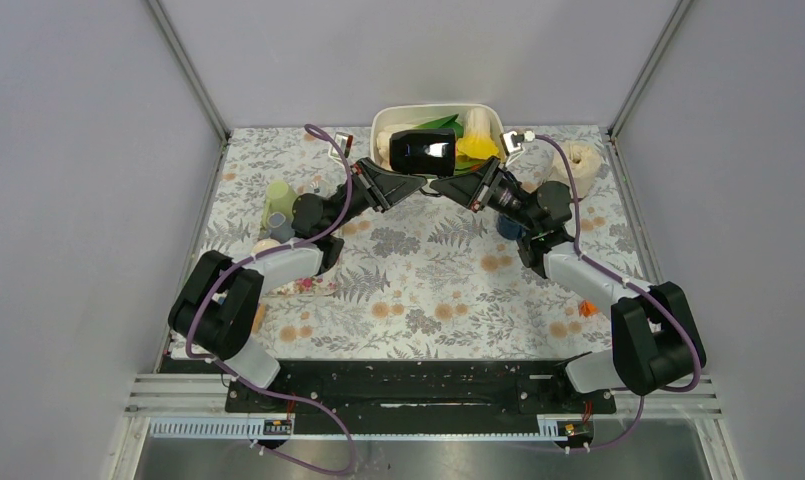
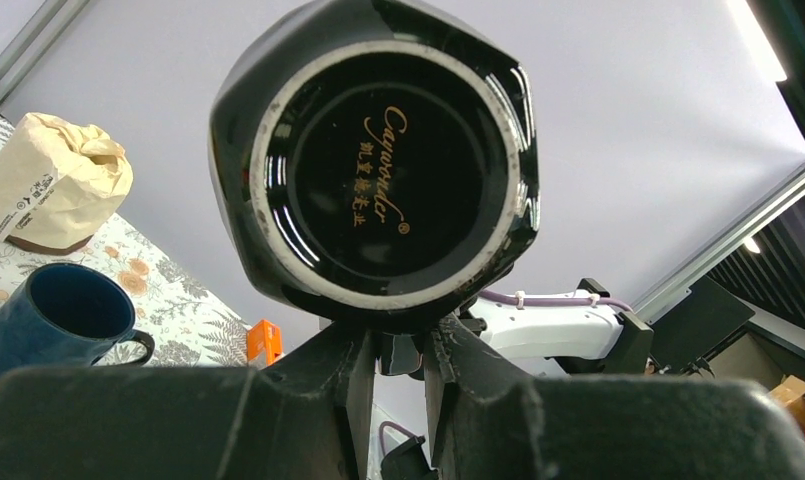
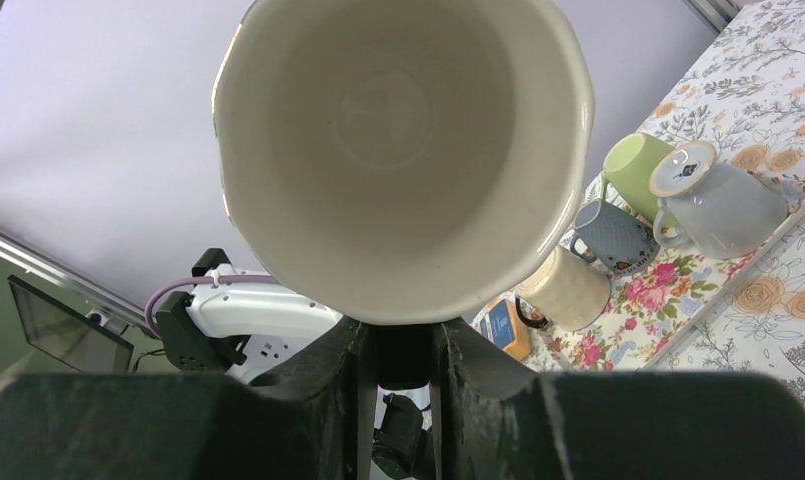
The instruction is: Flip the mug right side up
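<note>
A glossy black mug [image 1: 423,152] with a cream inside hangs on its side in the air in front of the white bin. In the left wrist view its black base [image 2: 373,170] with gold lettering faces me. The right wrist view looks straight into its cream mouth [image 3: 403,150]. My left gripper [image 1: 416,183] [image 2: 398,345] comes from the left, shut on the dark handle part under the mug. From the right, my right gripper [image 1: 448,188] [image 3: 401,350] has its fingers pressed on that same dark handle part.
A white bin [image 1: 383,125] of yellow and green items stands at the back. A blue mug [image 2: 58,315] and a paper-wrapped lump [image 2: 53,180] sit at the right. On the left, a floral tray [image 3: 678,290] carries a green cup [image 3: 638,165], a grey mug [image 3: 723,205] and a cream cup [image 3: 568,290].
</note>
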Motion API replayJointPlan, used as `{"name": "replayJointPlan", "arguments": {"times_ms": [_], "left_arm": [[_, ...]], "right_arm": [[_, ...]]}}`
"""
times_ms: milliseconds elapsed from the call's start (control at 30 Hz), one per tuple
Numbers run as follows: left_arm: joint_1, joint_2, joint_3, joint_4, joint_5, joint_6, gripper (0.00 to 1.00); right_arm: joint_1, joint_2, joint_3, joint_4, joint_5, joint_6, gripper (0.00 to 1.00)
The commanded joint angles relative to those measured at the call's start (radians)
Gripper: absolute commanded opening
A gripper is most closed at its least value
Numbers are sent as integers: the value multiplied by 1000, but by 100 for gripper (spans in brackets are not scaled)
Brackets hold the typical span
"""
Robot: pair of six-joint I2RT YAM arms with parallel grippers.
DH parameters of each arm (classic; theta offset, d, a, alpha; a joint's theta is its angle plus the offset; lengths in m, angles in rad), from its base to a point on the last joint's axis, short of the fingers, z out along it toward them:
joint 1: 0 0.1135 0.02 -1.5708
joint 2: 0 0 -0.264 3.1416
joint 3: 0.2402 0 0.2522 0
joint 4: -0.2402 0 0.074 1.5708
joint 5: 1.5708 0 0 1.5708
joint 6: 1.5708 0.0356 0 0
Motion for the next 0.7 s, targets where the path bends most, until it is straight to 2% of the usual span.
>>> {"name": "replayJointPlan", "arguments": {"times_ms": [0,100,167,233,267,300,333,467,500,667], "left_arm": [[-46,-12,8,164,59,34,0],[-60,-10,4,163,70,51,0],[-68,-9,2,163,80,58,0],[-72,-9,3,163,90,62,0],[-72,-9,3,163,95,62,4],[-73,-13,2,161,97,63,12],[-73,-15,-1,160,97,65,25],[-71,-29,-17,160,98,82,94],[-71,-30,-21,160,95,85,98],[-69,-36,-32,154,93,97,99]], "right_arm": [[7,-19,14,19,50,-7,23],[7,-21,20,2,50,-14,16],[7,-25,26,-11,46,-27,3],[5,-33,39,-32,32,-53,0],[2,-40,49,-51,23,-72,0],[-2,-51,58,-70,14,-91,0],[-10,-67,67,-88,5,-122,0],[-37,-126,83,-154,-15,-211,0],[-44,-140,86,-170,-15,-234,0],[-62,-197,101,-248,-12,-322,0]]}}
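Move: The black mug is already held in the air on its side, its mouth to the right, with both grippers at the handle. Its body is about 4 cm ahead of and 4 cm above the left hand, and 4 cm ahead, 2 cm left and 4 cm above the right one. Some 30 cm below the right hand, the blue mug stands roughly 20 cm right and 9 cm ahead, the vegetable box about 27 cm ahead and 3 cm right. The left fingers let go of the black mug's handle, springing wide open as that hand backs off about 4 cm towards the base, with some 2 cm to the right and a slight sinking. The right fingers keep their pinch on the handle, carrying the mug about 2 cm to the right while the wrist begins to roll its left side down, some 10 degrees in all. ##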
